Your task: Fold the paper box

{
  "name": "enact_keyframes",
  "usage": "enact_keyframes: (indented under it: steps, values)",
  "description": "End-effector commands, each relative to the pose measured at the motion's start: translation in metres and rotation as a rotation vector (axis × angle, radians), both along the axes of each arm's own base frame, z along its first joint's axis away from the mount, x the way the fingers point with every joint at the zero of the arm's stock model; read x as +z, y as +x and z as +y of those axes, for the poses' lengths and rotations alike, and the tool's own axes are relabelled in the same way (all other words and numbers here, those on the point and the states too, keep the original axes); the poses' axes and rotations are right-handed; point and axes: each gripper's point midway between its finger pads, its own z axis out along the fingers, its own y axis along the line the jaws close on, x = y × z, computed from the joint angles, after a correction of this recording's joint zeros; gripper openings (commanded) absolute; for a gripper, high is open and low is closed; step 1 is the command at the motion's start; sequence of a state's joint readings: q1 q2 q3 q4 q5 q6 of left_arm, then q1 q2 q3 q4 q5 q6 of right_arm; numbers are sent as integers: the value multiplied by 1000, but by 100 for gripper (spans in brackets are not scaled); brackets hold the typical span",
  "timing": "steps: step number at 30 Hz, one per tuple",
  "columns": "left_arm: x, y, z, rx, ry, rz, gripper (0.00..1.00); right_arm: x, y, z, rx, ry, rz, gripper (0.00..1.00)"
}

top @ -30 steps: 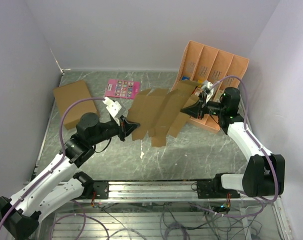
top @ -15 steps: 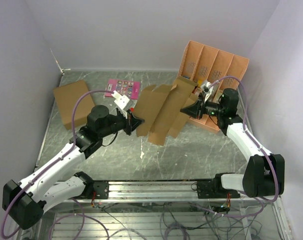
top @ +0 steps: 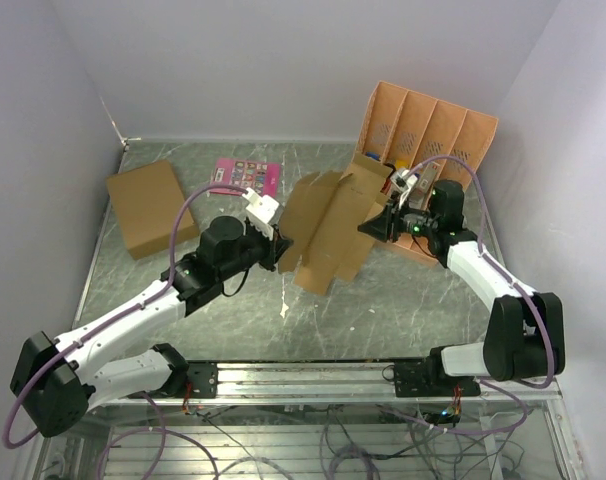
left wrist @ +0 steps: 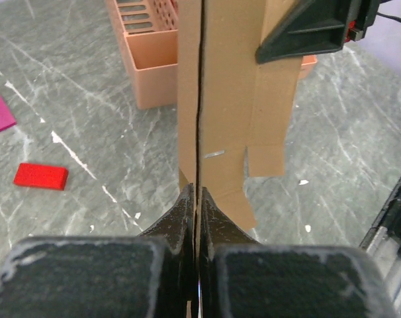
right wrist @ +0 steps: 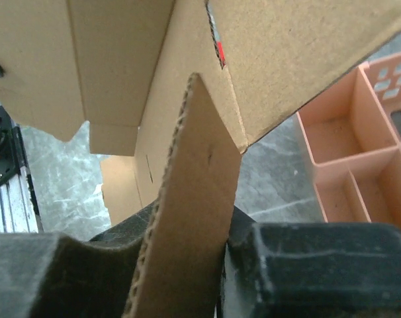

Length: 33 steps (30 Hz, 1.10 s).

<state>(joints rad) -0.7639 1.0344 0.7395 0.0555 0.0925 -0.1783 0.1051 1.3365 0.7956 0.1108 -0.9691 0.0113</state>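
Observation:
The paper box [top: 328, 225], a creased brown cut-out sheet with tab flaps, hangs above the middle of the table, folded up between both arms. My left gripper [top: 281, 250] is shut on its left edge. In the left wrist view the thin sheet [left wrist: 220, 99] runs edge-on out of the pinched jaws of that gripper [left wrist: 197, 192]. My right gripper [top: 375, 226] is opening around a flap on the sheet's right side. In the right wrist view that corrugated flap [right wrist: 194, 185] fills the gap between the right gripper's [right wrist: 187, 228] jaws. The rest of the sheet [right wrist: 121, 66] spreads above.
A peach divided organiser [top: 433, 130] stands at the back right, just behind the right gripper. At the back left lies a larger brown cardboard box [top: 143, 205], with a pink card [top: 245, 177] beside it. A small red block [left wrist: 40, 176] lies on the marble table.
My left arm has swung right and forward with the sheet's left edge. The sheet has gone from spread wide to bunched into a narrower, steeper fold. The right gripper moved down.

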Motion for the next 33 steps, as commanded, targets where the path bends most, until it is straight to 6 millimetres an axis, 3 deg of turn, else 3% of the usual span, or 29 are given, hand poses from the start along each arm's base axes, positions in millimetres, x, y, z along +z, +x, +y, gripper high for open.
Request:
enact_keyframes:
  steps: [1,13,14,15,16,25,33]
  values:
    - [2,12,9,74,8,-62,7,-19,1,-3,-14,-51,45,26]
    - [-6,14,13,117,-26,-39,7,-42,-13,-11,-38,-93,139,48]
    - [-6,14,12,117,-27,-39,7,-42,-14,-11,-46,-88,152,54]
    - [-5,14,13,120,-29,-39,7,-43,-14,-11,-58,-85,166,84]
    - [-5,14,13,121,-31,-40,7,-44,-13,-12,-74,-80,178,98]
    - [-6,11,5,83,-43,-37,7,-51,-16,-5,-30,-58,216,100]
    - [5,-2,7,21,-44,-74,7,-32,6,-13,15,0,94,98]
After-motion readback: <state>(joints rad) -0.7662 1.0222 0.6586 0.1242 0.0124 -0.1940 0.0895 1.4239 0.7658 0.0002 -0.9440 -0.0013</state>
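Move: The right hand still pinches a side flap of the paper box between its pads. The sheet's middle is about 8 cm to its left, roughly level in reach and height. The orange rack stands some 13 cm ahead and 14 cm to its right, about 11 cm lower. From the left hand, which holds the sheet's other side, that flap is about 18 cm right and 5 cm ahead, at about its height; the red block is some 12 cm ahead and 8 cm left, 20 cm below. Letting go of the side flap, the right fingers spread from a narrow grip to fully open while the hand sinks about 5 cm, ending underneath the cardboard and rolling some 10 degrees. The left hand keeps its pinch on the other edge, lowers by 2 to 3 cm at first, turns slightly counter-clockwise, then all but holds still. ##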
